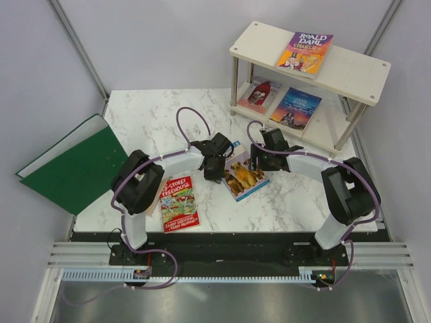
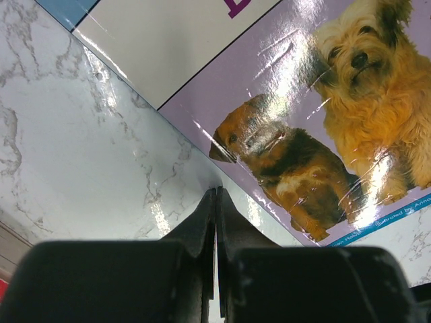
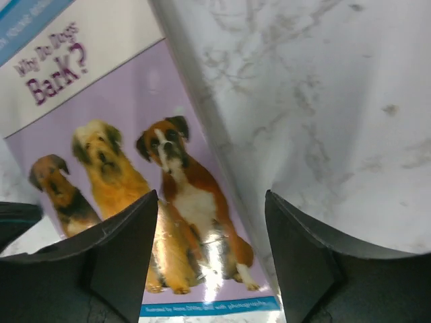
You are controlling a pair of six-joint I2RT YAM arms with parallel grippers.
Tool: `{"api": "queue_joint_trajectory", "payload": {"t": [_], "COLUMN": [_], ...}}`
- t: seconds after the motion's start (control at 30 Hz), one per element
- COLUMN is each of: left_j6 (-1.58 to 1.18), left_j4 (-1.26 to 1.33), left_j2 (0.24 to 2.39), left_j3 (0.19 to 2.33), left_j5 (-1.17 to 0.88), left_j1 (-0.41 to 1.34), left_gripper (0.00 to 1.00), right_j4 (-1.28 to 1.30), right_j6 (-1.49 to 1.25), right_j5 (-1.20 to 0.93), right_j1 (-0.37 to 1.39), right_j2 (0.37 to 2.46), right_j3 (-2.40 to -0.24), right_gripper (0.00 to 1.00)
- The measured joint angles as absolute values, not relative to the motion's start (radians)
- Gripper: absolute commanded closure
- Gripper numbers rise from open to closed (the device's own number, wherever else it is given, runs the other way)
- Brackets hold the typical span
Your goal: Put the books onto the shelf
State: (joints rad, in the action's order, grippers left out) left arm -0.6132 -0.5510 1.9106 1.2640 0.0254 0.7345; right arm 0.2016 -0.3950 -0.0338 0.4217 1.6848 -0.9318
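Note:
The dogs-cover book lies flat on the marble table between my two grippers. My left gripper is shut, with its tips low at the book's left edge and nothing between them. My right gripper is open above the book's right edge, one finger over the cover and one over the table. The Treehouse book lies near the left arm. On the shelf, a Roald Dahl book rests on top, with a red-figure book and a dark blue book on the lower board.
A large green folder hangs over the table's left edge. The shelf stands at the back right corner, against the wall. A tan edge shows under the left arm beside the Treehouse book.

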Motion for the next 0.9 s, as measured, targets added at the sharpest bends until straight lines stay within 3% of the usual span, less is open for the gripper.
{"api": "queue_joint_trajectory", "payload": {"t": [0.3,0.43,0.47,0.5,0.63,0.73,0.9], "left_j6": [-0.615,-0.615,-0.616,-0.615,-0.615,-0.616,-0.631], "left_j4": [-0.569,-0.59,-0.595,-0.597,-0.599,-0.597,-0.55], "left_j2": [1.911,1.911,1.911,1.911,1.911,1.905,1.784], "left_j3": [1.267,1.269,1.27,1.271,1.271,1.266,1.156], "left_j5": [0.03,0.034,0.035,0.035,0.038,0.044,0.057], "left_j1": [0.733,0.73,0.73,0.729,0.728,0.722,0.692], "left_gripper": [0.98,0.98,0.98,0.98,0.98,0.49,0.28], "right_j4": [-0.037,-0.122,-0.131,-0.137,-0.15,-0.147,-0.104], "right_j6": [-0.451,-0.485,-0.494,-0.502,-0.525,-0.529,-0.525], "right_j5": [-0.29,-0.376,-0.392,-0.406,-0.458,-0.474,-0.477], "right_j1": [0.406,0.398,0.397,0.397,0.398,0.399,0.41], "right_j2": [1.716,1.71,1.707,1.704,1.695,1.676,1.604], "right_j3": [-0.87,-0.813,-0.802,-0.793,-0.787,-0.787,-0.787], "right_gripper": [0.37,0.58,0.66,0.81,0.93,0.95,0.95]}}
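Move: The dog book lies flat between the hands. Its middle is about 7 cm left of the right hand, 2 cm nearer the base and 2 cm lower; from the left hand it is roughly 8 cm right, 4 cm ahead and 1 cm down. The red Treehouse book sits some 17 cm left of the left hand and 10 cm back. Jane Eyre on the lower shelf is about 23 cm ahead of the right hand, 16 cm right and 4 cm higher. The dog book's right edge gets pinched: the open right hand sweeps about 6 cm left, rolling some 25 degrees with its left side rising, then shuts on that edge while easing back and lifts 3-4 cm. The left hand, its closed tips at the opposite edge, gives about 1 cm leftward, then opens and draws off left and slightly up. ##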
